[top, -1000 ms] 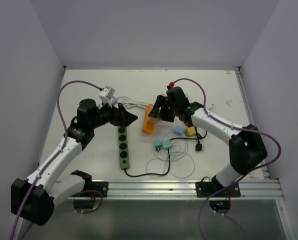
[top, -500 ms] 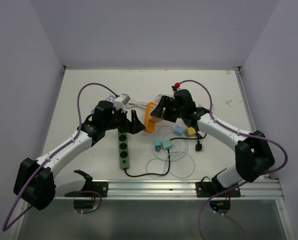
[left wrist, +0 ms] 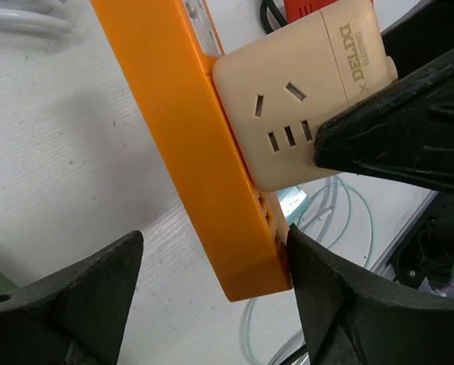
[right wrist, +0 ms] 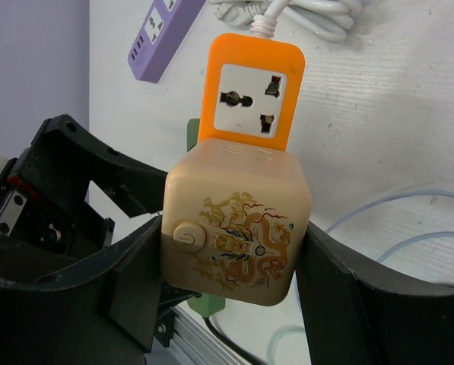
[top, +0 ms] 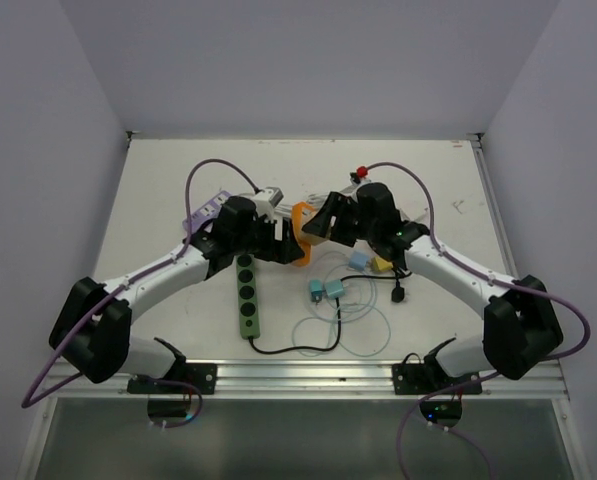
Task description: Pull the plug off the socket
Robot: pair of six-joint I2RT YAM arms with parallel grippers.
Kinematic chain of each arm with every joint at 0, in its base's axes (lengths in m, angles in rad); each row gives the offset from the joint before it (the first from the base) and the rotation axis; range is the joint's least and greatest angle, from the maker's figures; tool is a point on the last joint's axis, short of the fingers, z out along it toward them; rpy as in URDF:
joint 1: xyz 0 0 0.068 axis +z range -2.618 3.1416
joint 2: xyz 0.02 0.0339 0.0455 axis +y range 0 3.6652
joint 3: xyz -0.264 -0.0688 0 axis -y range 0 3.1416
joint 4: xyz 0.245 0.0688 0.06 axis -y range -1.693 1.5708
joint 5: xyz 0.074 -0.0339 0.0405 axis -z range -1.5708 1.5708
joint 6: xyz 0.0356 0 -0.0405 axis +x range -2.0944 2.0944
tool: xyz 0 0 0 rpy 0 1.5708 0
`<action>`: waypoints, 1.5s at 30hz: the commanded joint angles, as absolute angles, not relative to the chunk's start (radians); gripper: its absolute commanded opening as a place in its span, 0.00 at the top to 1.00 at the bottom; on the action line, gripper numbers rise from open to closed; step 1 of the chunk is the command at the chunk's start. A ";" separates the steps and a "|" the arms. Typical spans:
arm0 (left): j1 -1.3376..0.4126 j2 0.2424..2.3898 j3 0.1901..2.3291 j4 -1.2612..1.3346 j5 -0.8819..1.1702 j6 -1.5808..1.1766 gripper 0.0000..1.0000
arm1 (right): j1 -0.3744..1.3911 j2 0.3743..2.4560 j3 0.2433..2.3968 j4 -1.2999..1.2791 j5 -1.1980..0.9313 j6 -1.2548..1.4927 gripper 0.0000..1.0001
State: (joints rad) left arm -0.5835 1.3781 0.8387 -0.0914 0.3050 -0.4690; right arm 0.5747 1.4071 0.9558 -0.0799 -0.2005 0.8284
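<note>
The plug is a beige cube adapter [right wrist: 238, 228] with a dragon print, seated in the orange socket strip [right wrist: 249, 99]. My right gripper [right wrist: 230, 255] is shut on the cube's two sides. In the left wrist view the cube [left wrist: 287, 99] sticks out of the strip [left wrist: 188, 144], whose near end lies between the jaws of my left gripper [left wrist: 211, 255]. One finger [left wrist: 325, 296] touches the strip's face; the other [left wrist: 82, 296] stands apart, so the gripper is open. From above, both grippers [top: 281, 240] [top: 323, 222] meet at the strip [top: 300, 240].
A green power strip [top: 248, 295] lies below the left gripper, its black cable [top: 298, 348] curling toward the front rail. A purple strip [top: 203, 212] lies at the left, and a white cable coil [right wrist: 303, 19] behind. Small teal [top: 328, 290], blue and yellow [top: 370, 262] adapters and pale cable loops [top: 363, 325] lie right of centre.
My left arm has swung right from above the green strip to the orange strip, and its jaws now straddle the strip's end and have narrowed. The right gripper kept hold of the plug.
</note>
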 commanded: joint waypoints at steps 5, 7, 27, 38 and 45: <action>-0.598 1.416 0.868 -0.017 0.299 -0.488 0.42 | 0.581 1.332 0.904 0.129 -0.259 0.862 1.00; -0.600 1.424 0.867 0.017 0.314 -0.505 0.62 | 0.589 1.321 0.876 0.176 -0.242 0.862 1.00; -0.640 1.454 0.880 -0.093 0.117 -0.459 1.00 | 0.680 1.333 0.900 0.104 -0.054 0.812 1.00; -0.692 1.464 0.865 -0.104 0.069 -0.451 1.00 | 0.698 1.328 0.893 0.095 -0.029 0.775 1.00; -0.571 1.301 0.747 0.107 0.313 -0.561 1.00 | 0.620 1.267 0.764 0.277 -0.164 0.808 1.00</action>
State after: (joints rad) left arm -0.6209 1.3769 0.7631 -0.0051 0.2264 -0.5251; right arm 0.6579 1.3369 0.7864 0.0647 -0.0860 0.8036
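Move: The orange socket, with the beige plug in its side, hangs between the hands. Its near end is already between the left hand's open fingers, its middle about 4 cm ahead, 1 cm right and 3 cm above that hand. From the right hand, which already holds the plug, the socket's middle is about 4 cm left and 1 cm ahead. On the table 12 cm below the left hand, the green socket lies 11 cm left and 8 cm back, the teal plugs 9 cm right and 7 cm back. The orange socket's near end is pinched as the left fingers close on it from both sides, while the right hand keeps its grip on the beige plug. With both held, the two hands sink together to about 3 cm below their start, the right also easing some 2 cm back. Both dip their fingertips 10 to 15 degrees, then rise 1 to 1.5 cm and level again, the left hand drawing about 1 cm leftward, away from the plug. ##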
